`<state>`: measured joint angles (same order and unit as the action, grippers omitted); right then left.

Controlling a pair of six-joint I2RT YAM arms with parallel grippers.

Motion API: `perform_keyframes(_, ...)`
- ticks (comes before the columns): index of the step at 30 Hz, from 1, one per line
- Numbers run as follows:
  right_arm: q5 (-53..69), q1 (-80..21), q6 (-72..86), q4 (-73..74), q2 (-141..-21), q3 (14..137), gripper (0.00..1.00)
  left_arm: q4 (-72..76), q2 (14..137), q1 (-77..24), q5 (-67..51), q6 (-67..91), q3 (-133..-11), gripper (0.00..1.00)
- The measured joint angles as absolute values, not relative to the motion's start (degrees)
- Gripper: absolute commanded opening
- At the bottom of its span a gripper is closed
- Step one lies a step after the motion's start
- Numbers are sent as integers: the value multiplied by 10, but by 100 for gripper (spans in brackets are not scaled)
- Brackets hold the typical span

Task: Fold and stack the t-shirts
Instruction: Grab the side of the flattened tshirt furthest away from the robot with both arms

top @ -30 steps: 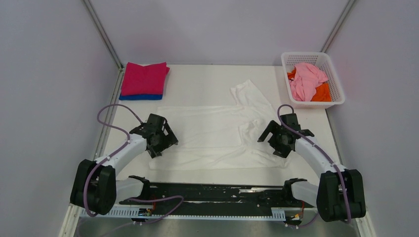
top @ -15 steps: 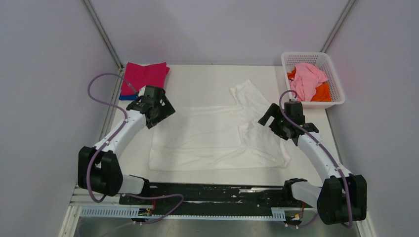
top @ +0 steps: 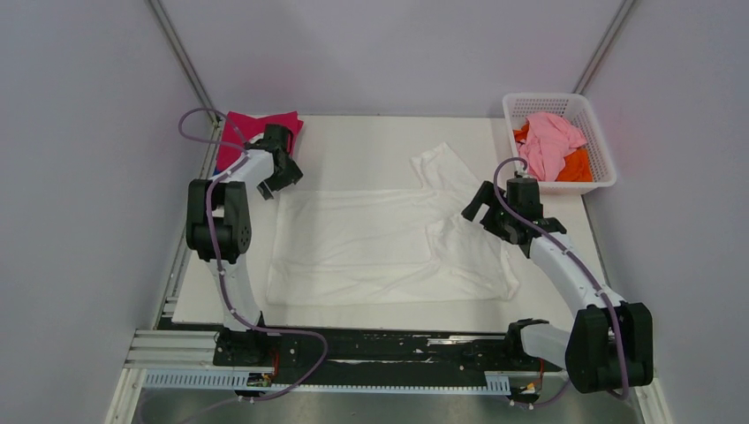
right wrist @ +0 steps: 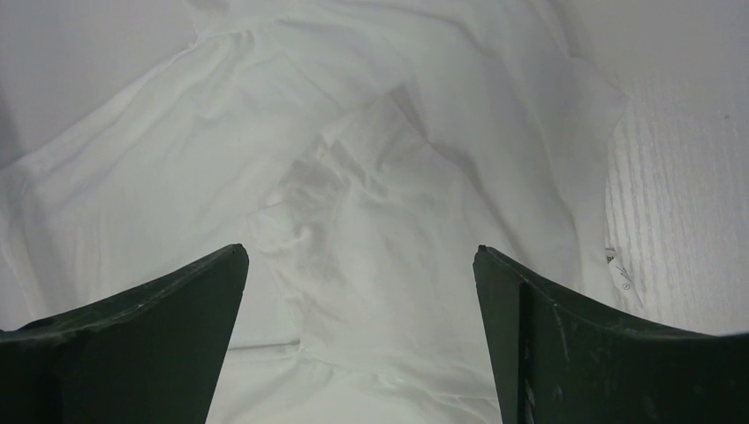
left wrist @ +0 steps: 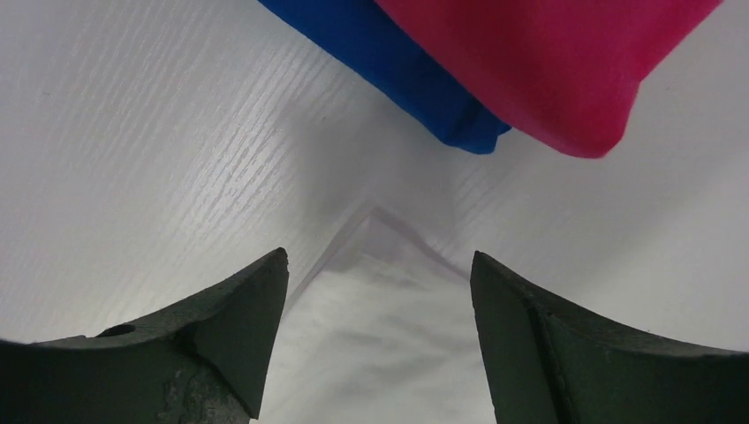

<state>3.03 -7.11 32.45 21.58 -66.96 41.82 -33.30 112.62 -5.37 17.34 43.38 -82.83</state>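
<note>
A white t-shirt (top: pixel 371 252) lies spread flat mid-table, one sleeve (top: pixel 442 168) pointing to the back. My left gripper (top: pixel 281 179) is open at its back left corner. In the left wrist view that corner (left wrist: pixel 380 265) lies on the table between the fingers (left wrist: pixel 238 327). Just behind it sits a folded magenta t-shirt (top: pixel 256 132) stacked on a blue one (left wrist: pixel 397 62). Over the shirt's right side my right gripper (top: pixel 495 218) stands open above rumpled white cloth (right wrist: pixel 353 203), holding nothing.
A white lattice basket (top: pixel 596 150) at the back right holds a pale pink t-shirt (top: pixel 548 141) and an orange one (top: pixel 576 166). Walls close in the table on the left, back and right. The black rail (top: pixel 371 344) runs along the near edge.
My left arm has swung from the shirt's near left side to its back left corner by the stack. The right gripper has moved straight back over the shirt.
</note>
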Motion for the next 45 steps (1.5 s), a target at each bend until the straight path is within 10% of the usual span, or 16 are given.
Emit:
perform_keyframes(28,3,-71,313,211,-690,414,100,-328,1156,-49,185,432,-818,42)
perform_keyframes(37,-7,-71,313,211,-690,412,100,-340,1156,-52,194,432,-819,2)
perform_keyframes(45,-26,-75,302,211,-706,415,100,-350,1157,-52,191,422,-823,0)
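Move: The shirt's far-left corner is almost under the left hand, about 3 cm below its open fingers, 1 cm back and 1 cm to the left; the folded stack lies some 15 cm ahead of that hand and 9 cm left. From the right hand, the shirt's right shoulder corner is about 4 cm ahead, 11 cm right and 8 cm down, the sleeve about 24 cm ahead and 4 cm left, the basket roughly 27 cm ahead and 29 cm right. The shirt's far-left corner gets pinched: the left hand sinks nearly 3 cm onto it while its fingers close from wide to shut, then eases back about 1.5 cm during the last of the closing. The right hand, fingers wide open and still above the cloth, drifts down about 2 cm and slightly right towards the shoulder corner, its left side dipping some 5 degrees. ##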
